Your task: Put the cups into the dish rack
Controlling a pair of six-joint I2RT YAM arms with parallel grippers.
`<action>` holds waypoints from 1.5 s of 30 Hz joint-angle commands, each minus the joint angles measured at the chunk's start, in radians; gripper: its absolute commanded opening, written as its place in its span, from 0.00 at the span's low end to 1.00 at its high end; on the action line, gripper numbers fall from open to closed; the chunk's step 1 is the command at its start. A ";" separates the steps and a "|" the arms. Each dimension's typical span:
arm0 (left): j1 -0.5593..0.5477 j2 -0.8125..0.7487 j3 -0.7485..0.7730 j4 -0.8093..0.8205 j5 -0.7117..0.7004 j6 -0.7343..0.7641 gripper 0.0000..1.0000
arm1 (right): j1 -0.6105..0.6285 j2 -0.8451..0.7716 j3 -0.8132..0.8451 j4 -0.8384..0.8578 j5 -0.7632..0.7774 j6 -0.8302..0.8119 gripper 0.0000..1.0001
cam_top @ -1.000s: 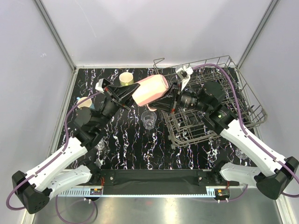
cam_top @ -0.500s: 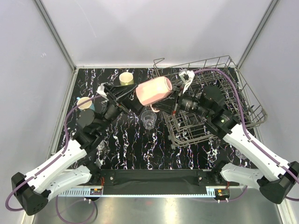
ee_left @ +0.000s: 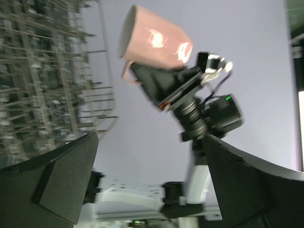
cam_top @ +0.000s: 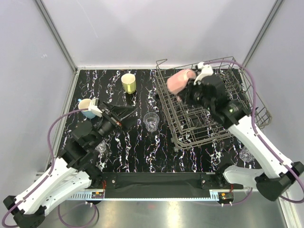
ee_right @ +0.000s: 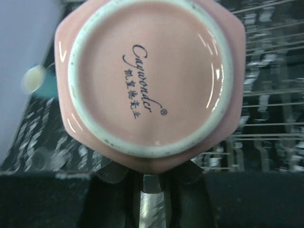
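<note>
A pink mug (cam_top: 179,81) hangs tilted over the back left part of the grey wire dish rack (cam_top: 247,102), with my right gripper (cam_top: 188,91) shut on it. In the right wrist view its printed base (ee_right: 147,76) fills the frame above that gripper (ee_right: 154,167). My left gripper (cam_top: 130,114) stands open and empty over the table, well left of the rack. From the left wrist view, wide-apart fingers (ee_left: 59,183) frame the pink mug (ee_left: 154,40) and the rack (ee_left: 42,71). On the table stand a pale yellow cup (cam_top: 128,83), a light blue cup (cam_top: 86,107) and a clear glass (cam_top: 151,121).
Another clear glass (cam_top: 245,155) stands in front of the rack's right part beside the right arm, and one more (cam_top: 101,147) sits under the left arm. The table top is black marble-patterned (cam_top: 142,147), enclosed by grey walls. Purple cables loop off both arms.
My left gripper has opened, let go of the pink mug and moved down. The right arm has carried the mug rightward to above the rack.
</note>
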 commanded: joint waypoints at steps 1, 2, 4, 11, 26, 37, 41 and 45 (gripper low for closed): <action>0.003 -0.027 0.076 -0.193 -0.079 0.231 0.99 | -0.180 0.054 0.147 -0.048 0.158 -0.080 0.00; 0.003 -0.030 0.106 -0.245 -0.079 0.263 0.99 | -0.213 0.074 0.179 -0.059 0.179 -0.099 0.00; 0.003 -0.031 0.131 -0.285 -0.070 0.345 0.99 | -0.286 0.145 0.222 -0.090 0.239 -0.143 0.00; 0.002 -0.057 0.119 -0.353 -0.021 0.464 0.99 | -0.464 0.340 0.384 -0.148 0.316 -0.177 0.00; 0.003 -0.065 0.082 -0.387 0.072 0.564 0.99 | -0.666 0.555 0.368 -0.120 0.341 -0.140 0.00; 0.003 -0.103 0.129 -0.488 0.013 0.622 0.99 | -0.681 0.651 0.334 -0.011 0.350 -0.154 0.00; 0.003 -0.099 0.140 -0.500 -0.007 0.641 0.99 | -0.684 0.687 0.331 -0.008 0.345 -0.142 0.00; 0.003 -0.088 0.139 -0.502 -0.010 0.644 0.99 | -0.692 0.710 0.311 0.027 0.347 -0.145 0.00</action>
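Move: The pink cup is already in the right hand; it is bound for the dish rack's far right part, about 17 cm ahead of that hand, 30 cm to its right and 22 cm below. The rack's middle is some 12 cm ahead, 24 cm right and 25 cm down; the clear glass stands 3 cm ahead, 11 cm left and 29 cm down. From the left hand that rack spot is roughly 28 cm ahead, 51 cm right and 25 cm below. The pink cup, kept in the right hand's grip with its base towards the wrist, is swept some 30 cm right and 17 cm forward across the rack, then lowered, about 18 cm down in all, to the far right part. Meanwhile the wrist swings clockwise and tips the fingers down. The empty left hand, still open, sinks about 8 cm, easing left and back, its fingers tilting down. ##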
